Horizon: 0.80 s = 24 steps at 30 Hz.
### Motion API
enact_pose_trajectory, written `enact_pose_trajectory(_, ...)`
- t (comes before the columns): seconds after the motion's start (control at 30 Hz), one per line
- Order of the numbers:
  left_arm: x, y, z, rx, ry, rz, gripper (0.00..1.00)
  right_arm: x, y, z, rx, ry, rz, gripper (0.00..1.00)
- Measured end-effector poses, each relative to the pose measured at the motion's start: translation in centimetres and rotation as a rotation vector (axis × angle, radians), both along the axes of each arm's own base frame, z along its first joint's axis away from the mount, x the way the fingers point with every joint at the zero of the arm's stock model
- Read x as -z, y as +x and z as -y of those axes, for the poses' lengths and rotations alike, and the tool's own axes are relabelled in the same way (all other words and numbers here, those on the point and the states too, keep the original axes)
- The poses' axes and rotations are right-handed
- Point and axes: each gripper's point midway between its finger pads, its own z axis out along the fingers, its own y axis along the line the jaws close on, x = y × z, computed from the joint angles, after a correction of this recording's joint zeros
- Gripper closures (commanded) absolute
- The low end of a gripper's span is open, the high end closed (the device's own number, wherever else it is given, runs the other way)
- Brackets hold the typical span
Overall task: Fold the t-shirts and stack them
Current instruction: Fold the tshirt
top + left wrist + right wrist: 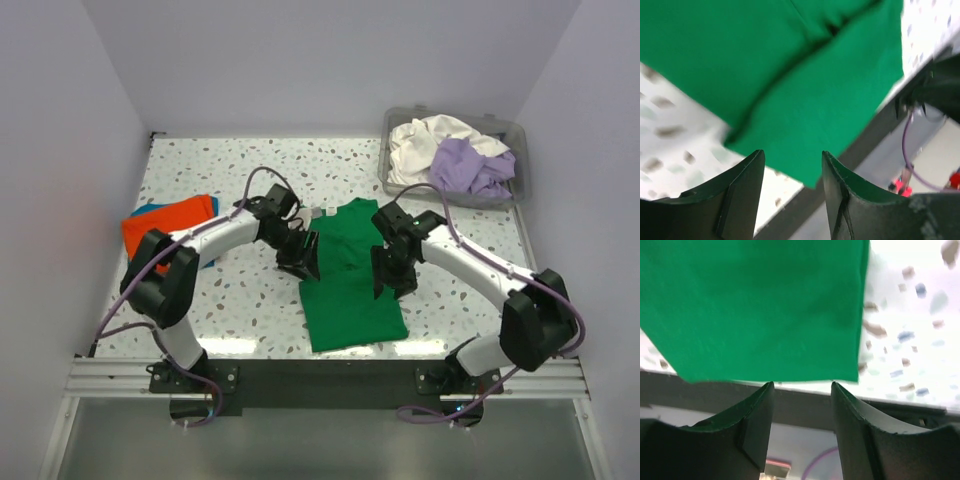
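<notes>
A bright green t-shirt (350, 280) lies flat in the middle of the table, folded into a long narrow strip. My left gripper (303, 262) hovers at its left edge and my right gripper (390, 283) at its right edge. Both are open with nothing between the fingers. In the left wrist view the green t-shirt (805, 75) lies beyond the open left gripper (792, 160). From the right wrist, the green cloth (755, 305) ends just past the open right gripper (802, 387). A folded orange t-shirt (165, 228) rests on a blue one (143, 211) at the left.
A clear plastic bin (520, 150) at the back right holds a crumpled white shirt (425, 140) and a lavender shirt (470, 165). The table's dark front rail (320, 380) runs just below the green shirt's near end. White walls enclose the table on three sides.
</notes>
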Motion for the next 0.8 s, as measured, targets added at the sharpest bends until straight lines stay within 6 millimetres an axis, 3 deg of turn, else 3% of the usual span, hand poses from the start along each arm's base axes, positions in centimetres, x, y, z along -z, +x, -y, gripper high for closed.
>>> enact_pose_trajectory(0.13, 2.5, 4.3, 0.0, -0.090, -0.004, 0.039, 0.47, 3.2, 2.7, -1.4, -0.023, 0.001, 0.003, 0.51)
enact_pose_trajectory(0.27, 5.3, 6.8, -0.7, -0.153, 0.006, 0.034, 0.47, 6.5, 4.4, -2.3, -0.060, -0.009, -0.020, 0.52)
enact_pose_trajectory(0.33, 5.8, 7.4, -0.7, -0.178, -0.016, 0.006, 0.47, 7.9, 4.9, -2.8, -0.083, -0.011, -0.054, 0.52)
enact_pose_trajectory(0.6, 5.5, 12.0, -0.8, -0.229, -0.061, 0.061, 0.47, 7.6, 7.8, -6.4, -0.121, 0.089, -0.072, 0.52)
enact_pose_trajectory(0.8, 5.2, 15.8, -0.8, -0.255, -0.046, 0.132, 0.45, 7.1, 8.9, -7.3, -0.134, 0.120, -0.040, 0.45)
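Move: Both open hands hang over the green t-shirt, with the cloth some 6 cm below the left hand and 8 cm below the right. The crease across its middle centres about 3 cm ahead of the left hand and 10 to its right; from the right hand it is 7 ahead and 9 left. The near hem lies about 18 cm behind the left hand and 12 to its right, the far edge 24 ahead and 8 right. Down and forward together at first, then level: both hands sink onto the t-shirt and push it away from the base with open fingertips resting on it. The left goes about 16 cm straight forward, turning some 15 degrees counter-clockwise; the right goes about 9 cm forward and 7 cm left. The fingers stay about half open and pinch nothing. ##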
